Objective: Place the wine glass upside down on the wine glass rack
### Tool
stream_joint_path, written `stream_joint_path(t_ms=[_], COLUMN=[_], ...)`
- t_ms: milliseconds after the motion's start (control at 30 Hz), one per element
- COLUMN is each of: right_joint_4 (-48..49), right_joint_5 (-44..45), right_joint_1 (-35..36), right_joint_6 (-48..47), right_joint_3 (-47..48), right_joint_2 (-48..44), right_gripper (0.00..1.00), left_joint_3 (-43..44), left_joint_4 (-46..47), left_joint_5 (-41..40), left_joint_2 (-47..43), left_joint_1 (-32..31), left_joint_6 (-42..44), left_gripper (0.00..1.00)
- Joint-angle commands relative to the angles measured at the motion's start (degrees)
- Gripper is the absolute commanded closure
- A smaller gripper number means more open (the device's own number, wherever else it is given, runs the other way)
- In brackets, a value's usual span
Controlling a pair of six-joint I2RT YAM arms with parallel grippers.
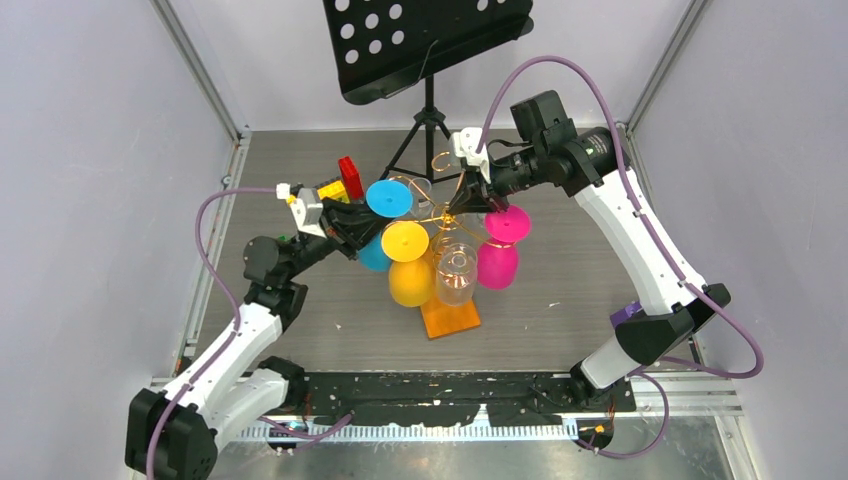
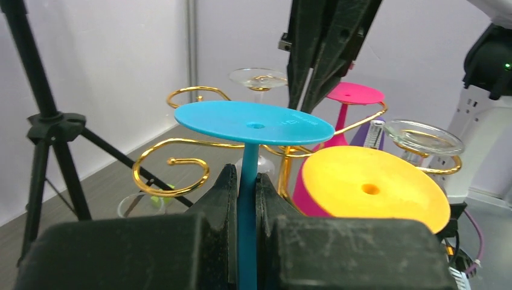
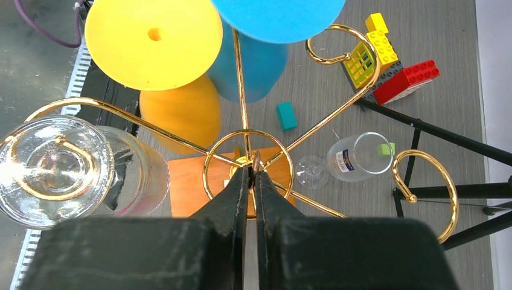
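Note:
The wine glass is blue and held upside down, foot on top. My left gripper is shut on its stem, just left of the wine glass rack; from above, its foot sits beside the gold loops. The rack is gold wire on an orange base. My right gripper is shut on the small loop at the top of the rack's central stem, coming in from above right. A yellow, a pink and a clear glass hang inverted on the rack.
A black perforated music stand on a tripod stands just behind the rack. Toy bricks and a teal block lie on the table, with a clear glass standing upright near the tripod legs.

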Motion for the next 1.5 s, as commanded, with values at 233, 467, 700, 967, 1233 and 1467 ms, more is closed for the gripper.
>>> stream_joint_path(t_ms=[233,467,700,967,1233,1467], right_joint_4=[2.8,3.1,3.2,3.1,3.2,3.3], right_joint_5=[0.7,0.8,0.7,0.7,0.7,1.1], right_joint_1=[0.0,0.0,0.1,0.1,0.0,0.1], right_joint_6=[0.9,1.2,1.6,1.7,1.6,1.4], right_joint_3=[1.3,1.3,1.5,1.5,1.5,1.1], right_joint_2=[0.2,0.4,0.5,0.4,0.4,0.5], right_gripper=[0.95,0.95,0.95,0.95,0.95,0.95], left_joint_3=[-0.5,-1.6,-1.5,-0.4,0.3,1.5], left_joint_4=[6.1,11.3,16.3,18.3,20.5,21.8], left_joint_5=[0.0,-2.1,-3.7,-5.0,-7.4,-10.6], left_joint_2=[2.7,6.1,10.4,13.9,16.3,18.7], left_joint_1=[-2.8,-2.8,-2.8,-2.8,-2.8,-2.8], left_joint_6=[2.2,0.6,-2.0,-3.0,-4.3,-4.9], left_gripper=[1.0,1.0,1.0,1.0,1.0,1.0])
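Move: The blue glass, already upside down with its stem in the left hand's fingers, is bound for the rack's free curled ring, some 6 cm ahead of that hand, 3 cm to its right and 2 cm lower. The rack's hub is roughly 12 cm to the hand's right, level fore and aft. The yellow glass's base sits about 8 cm back and 3 cm right. From the right hand, at the hub, the ring is 5 cm ahead and 10 cm left. Still pinching the blue glass's stem, the left hand first slips a centimetre or so right and slightly back, then sinks about 4 cm while pushing some 5 cm forward and easing farther right, carrying the stem into the free ring's mouth; the wrist tilts only some 5 degrees. The right fingers stay put, keeping their pinch on the rack's top. ##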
